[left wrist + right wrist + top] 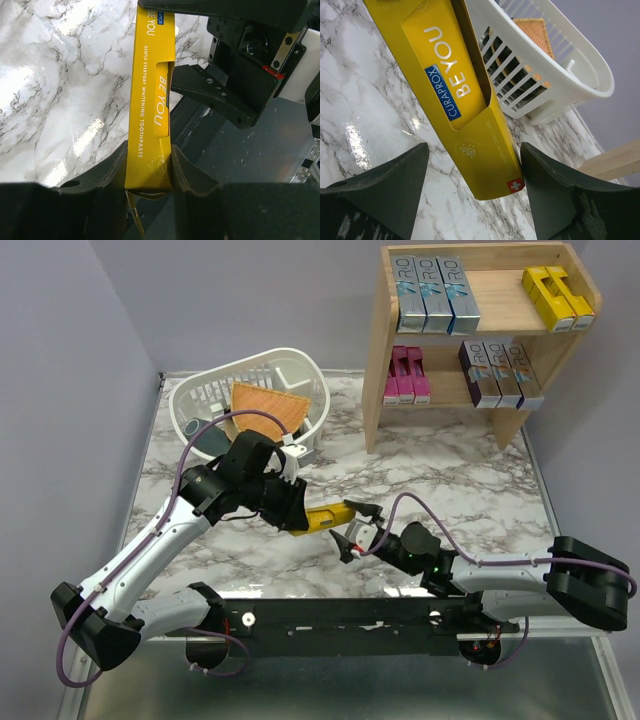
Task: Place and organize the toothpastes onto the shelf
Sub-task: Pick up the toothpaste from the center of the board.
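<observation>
A yellow toothpaste carton (325, 518) hangs tilted above the marble table between my two arms. My left gripper (295, 515) is shut on one end of it; in the left wrist view the carton (150, 100) sits pinched between both pads of that gripper (148, 150). My right gripper (352, 525) stands open around the other end. In the right wrist view the carton (450, 85) lies between the fingers of that gripper (475, 160), close to the right one, with a clear gap on the left. The shelf (378, 360) at the back right holds blue-silver (437, 292), yellow (557, 295), pink (407, 375) and purple-silver (500, 372) toothpastes.
A white slotted basket (200, 400) stands at the back left behind my left arm, with an orange wedge (268, 405) in it. The same basket (560, 65) shows in the right wrist view, just beyond the carton. The black base rail (340, 625) runs along the near edge.
</observation>
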Action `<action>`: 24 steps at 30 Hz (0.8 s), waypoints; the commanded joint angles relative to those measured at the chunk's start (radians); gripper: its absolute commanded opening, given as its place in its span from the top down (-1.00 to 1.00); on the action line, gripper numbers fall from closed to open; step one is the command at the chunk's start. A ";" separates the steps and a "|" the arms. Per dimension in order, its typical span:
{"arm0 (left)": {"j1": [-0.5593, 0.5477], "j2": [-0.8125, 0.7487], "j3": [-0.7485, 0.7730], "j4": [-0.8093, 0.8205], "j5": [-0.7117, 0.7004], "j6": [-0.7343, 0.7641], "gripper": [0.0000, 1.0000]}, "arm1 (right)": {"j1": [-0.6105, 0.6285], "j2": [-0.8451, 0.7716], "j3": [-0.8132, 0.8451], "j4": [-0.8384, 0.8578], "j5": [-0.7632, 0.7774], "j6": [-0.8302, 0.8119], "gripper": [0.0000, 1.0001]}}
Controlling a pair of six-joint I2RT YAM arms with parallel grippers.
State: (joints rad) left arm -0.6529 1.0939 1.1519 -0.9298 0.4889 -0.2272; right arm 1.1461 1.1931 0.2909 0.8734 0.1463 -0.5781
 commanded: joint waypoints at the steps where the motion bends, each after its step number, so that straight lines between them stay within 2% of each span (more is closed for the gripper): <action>1: -0.002 -0.012 0.028 0.005 0.063 0.019 0.44 | 0.021 0.023 0.033 -0.007 0.033 -0.029 -0.55; 6: -0.002 -0.012 0.029 0.002 0.050 0.022 0.43 | 0.030 0.034 0.044 -0.025 0.044 -0.039 -0.32; 9: -0.002 -0.009 0.032 -0.001 0.037 0.022 0.32 | 0.030 0.037 0.047 -0.031 0.049 -0.037 -0.08; 10: -0.002 -0.009 0.035 -0.003 0.031 0.022 0.21 | 0.030 0.039 0.048 -0.033 0.049 -0.034 0.08; 11: -0.002 -0.009 0.038 -0.001 0.024 0.020 0.14 | 0.030 0.039 0.051 -0.045 0.052 -0.031 0.15; 12: -0.002 -0.009 0.040 -0.004 -0.002 0.017 0.09 | 0.030 0.042 0.057 -0.053 0.055 -0.025 0.18; 15: -0.001 -0.014 0.057 -0.003 -0.053 0.006 -0.31 | 0.029 0.037 0.066 -0.065 0.056 0.006 0.20; 16: -0.002 -0.017 0.066 0.000 -0.103 0.000 -0.56 | 0.030 0.034 0.071 -0.074 0.058 0.018 0.21; 18: -0.001 -0.035 0.075 0.026 -0.162 -0.037 -0.79 | 0.029 0.031 0.079 -0.099 0.068 0.059 0.22; 19: -0.002 -0.043 0.084 0.040 -0.256 -0.058 -0.98 | 0.030 0.033 0.089 -0.108 0.073 0.075 0.22; 22: -0.002 -0.109 0.075 0.127 -0.421 -0.142 -0.98 | 0.029 0.030 0.111 -0.158 0.098 0.144 0.23; 23: -0.002 -0.130 0.056 0.184 -0.535 -0.161 -0.98 | 0.029 0.028 0.138 -0.210 0.102 0.162 0.23; 24: -0.002 -0.184 0.040 0.215 -0.580 -0.196 -0.98 | 0.027 0.025 0.154 -0.238 0.117 0.199 0.23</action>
State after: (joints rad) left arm -0.6548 1.0447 1.2037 -0.8810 0.2470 -0.3004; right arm 1.1706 1.2278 0.3603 0.7341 0.2020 -0.5125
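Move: The yellow toothpaste is already in the left gripper, held by its left end and sloping down to the right; its middle lies about 6 cm right, 3 cm ahead and 3 cm below the left hand, with the open right gripper roughly 10 cm right, 3 cm ahead and 5 cm lower. From the right hand, whose fingers straddle the free end, that middle is some 4 cm left, 1 cm ahead and 3 cm above. The white basket stands about 27 cm ahead of the left hand, 12 cm left and 12 cm lower. Staying nearly in place, the right hand closes its fingers from wide open to pinch the toothpaste's right end from both sides, then sinks about 1.5 cm with it. Once that grip has closed, the left fingers open wide, let go of the other end and back off forward, up and a little left by about 5 cm, the wrist swinging some 15 degrees, partly counter-clockwise. ##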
